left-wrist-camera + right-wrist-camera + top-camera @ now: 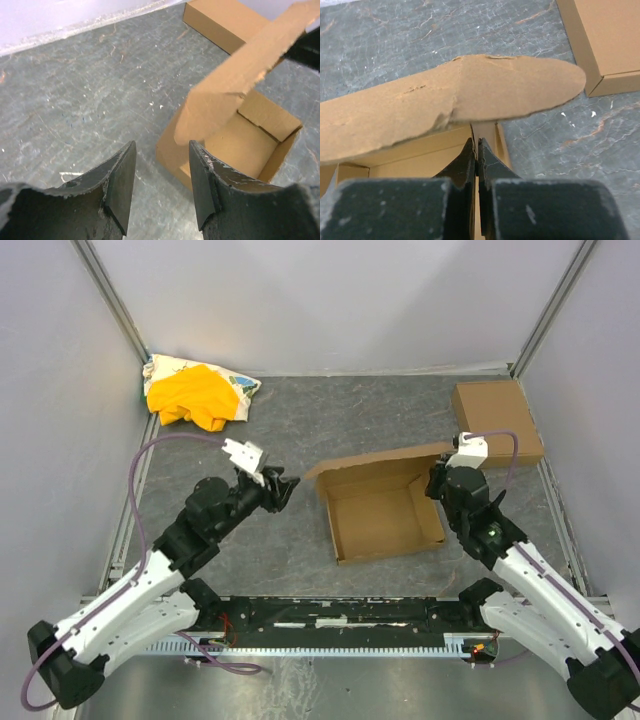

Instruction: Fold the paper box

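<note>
The paper box (380,515) stands mid-table as a shallow open tray with its lid flap (385,460) raised along the far side. My right gripper (437,485) is shut on the lid's right side flap, and the thin cardboard shows pinched between its tips (475,142) under the overhanging lid flap (455,105). My left gripper (288,487) hovers open just left of the box, apart from it. Nothing lies between its fingers (161,145), which face the box (235,145) and its tilted lid flap (240,75).
A smaller ready-folded brown box (497,420) sits at the back right, close behind my right gripper (610,40). A yellow cloth on a printed bag (195,395) lies in the back left corner. White walls enclose the grey table.
</note>
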`<action>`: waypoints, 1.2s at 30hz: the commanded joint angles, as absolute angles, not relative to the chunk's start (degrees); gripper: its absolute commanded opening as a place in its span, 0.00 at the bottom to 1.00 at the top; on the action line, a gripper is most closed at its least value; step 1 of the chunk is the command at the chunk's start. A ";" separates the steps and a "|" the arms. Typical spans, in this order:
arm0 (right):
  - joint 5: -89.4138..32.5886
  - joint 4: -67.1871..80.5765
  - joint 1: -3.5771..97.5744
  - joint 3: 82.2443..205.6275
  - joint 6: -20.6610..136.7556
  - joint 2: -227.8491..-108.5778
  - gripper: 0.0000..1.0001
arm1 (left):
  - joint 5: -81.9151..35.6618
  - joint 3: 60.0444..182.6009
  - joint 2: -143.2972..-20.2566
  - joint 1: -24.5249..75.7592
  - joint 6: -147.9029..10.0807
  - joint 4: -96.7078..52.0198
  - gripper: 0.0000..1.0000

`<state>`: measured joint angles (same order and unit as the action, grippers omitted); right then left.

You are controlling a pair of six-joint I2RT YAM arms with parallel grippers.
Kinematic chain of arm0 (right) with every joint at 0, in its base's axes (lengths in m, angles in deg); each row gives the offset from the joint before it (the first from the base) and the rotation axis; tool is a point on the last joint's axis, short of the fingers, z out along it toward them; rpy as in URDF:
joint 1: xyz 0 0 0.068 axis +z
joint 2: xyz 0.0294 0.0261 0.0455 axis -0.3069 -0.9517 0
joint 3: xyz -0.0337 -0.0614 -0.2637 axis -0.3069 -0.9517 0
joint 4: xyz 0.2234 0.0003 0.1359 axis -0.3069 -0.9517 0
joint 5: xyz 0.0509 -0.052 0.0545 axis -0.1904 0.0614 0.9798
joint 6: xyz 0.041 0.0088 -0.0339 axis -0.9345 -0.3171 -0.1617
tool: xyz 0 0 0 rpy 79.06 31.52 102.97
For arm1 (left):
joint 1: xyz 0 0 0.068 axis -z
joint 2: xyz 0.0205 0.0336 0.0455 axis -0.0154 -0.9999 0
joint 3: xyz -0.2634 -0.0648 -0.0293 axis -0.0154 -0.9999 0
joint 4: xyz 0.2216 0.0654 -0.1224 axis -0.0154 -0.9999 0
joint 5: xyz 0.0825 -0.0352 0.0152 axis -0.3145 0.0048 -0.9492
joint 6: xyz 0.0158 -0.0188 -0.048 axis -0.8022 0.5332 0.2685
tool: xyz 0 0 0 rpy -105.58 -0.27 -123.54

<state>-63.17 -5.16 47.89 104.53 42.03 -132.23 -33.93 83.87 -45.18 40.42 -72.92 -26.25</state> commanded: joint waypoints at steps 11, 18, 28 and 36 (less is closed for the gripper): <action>-67.56 7.72 48.20 93.94 37.59 -124.44 0.02 | -29.58 94.05 -55.24 40.61 -75.67 -16.16 0.54; -65.60 2.69 48.27 89.58 39.12 -116.87 0.03 | -29.73 86.27 -50.76 40.62 -71.88 -15.85 0.54; -59.22 -2.23 48.25 88.12 37.29 -117.58 0.18 | -28.49 84.49 -50.93 40.63 -71.36 -16.11 0.55; -58.96 -7.41 48.27 91.26 36.16 -118.17 0.26 | -26.99 82.21 -54.15 40.61 -66.17 -17.49 0.53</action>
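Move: The right hand already pinches the raised lid's right side flap. The box tray waits about 9 cm to its left, 4 cm back and 13 cm below; the lid panel's middle is some 10 cm left and 3 cm ahead, near hand height, and the closed carton lies about 17 cm ahead, 16 cm right and 13 cm lower. From the left hand, the lid's left end is roughly 6 cm right, 3 cm ahead and 3 cm below. Down and back towards its base, the right hand draws the lid's side flap in over the tray, sinking about 9 cm and backing some 5 cm; late on its fingers open about a quarter, letting go of the flap. The left hand, still part-open, rises about 4 cm and sinks again, shifting some 3 cm rightward towards the lid's left end. ##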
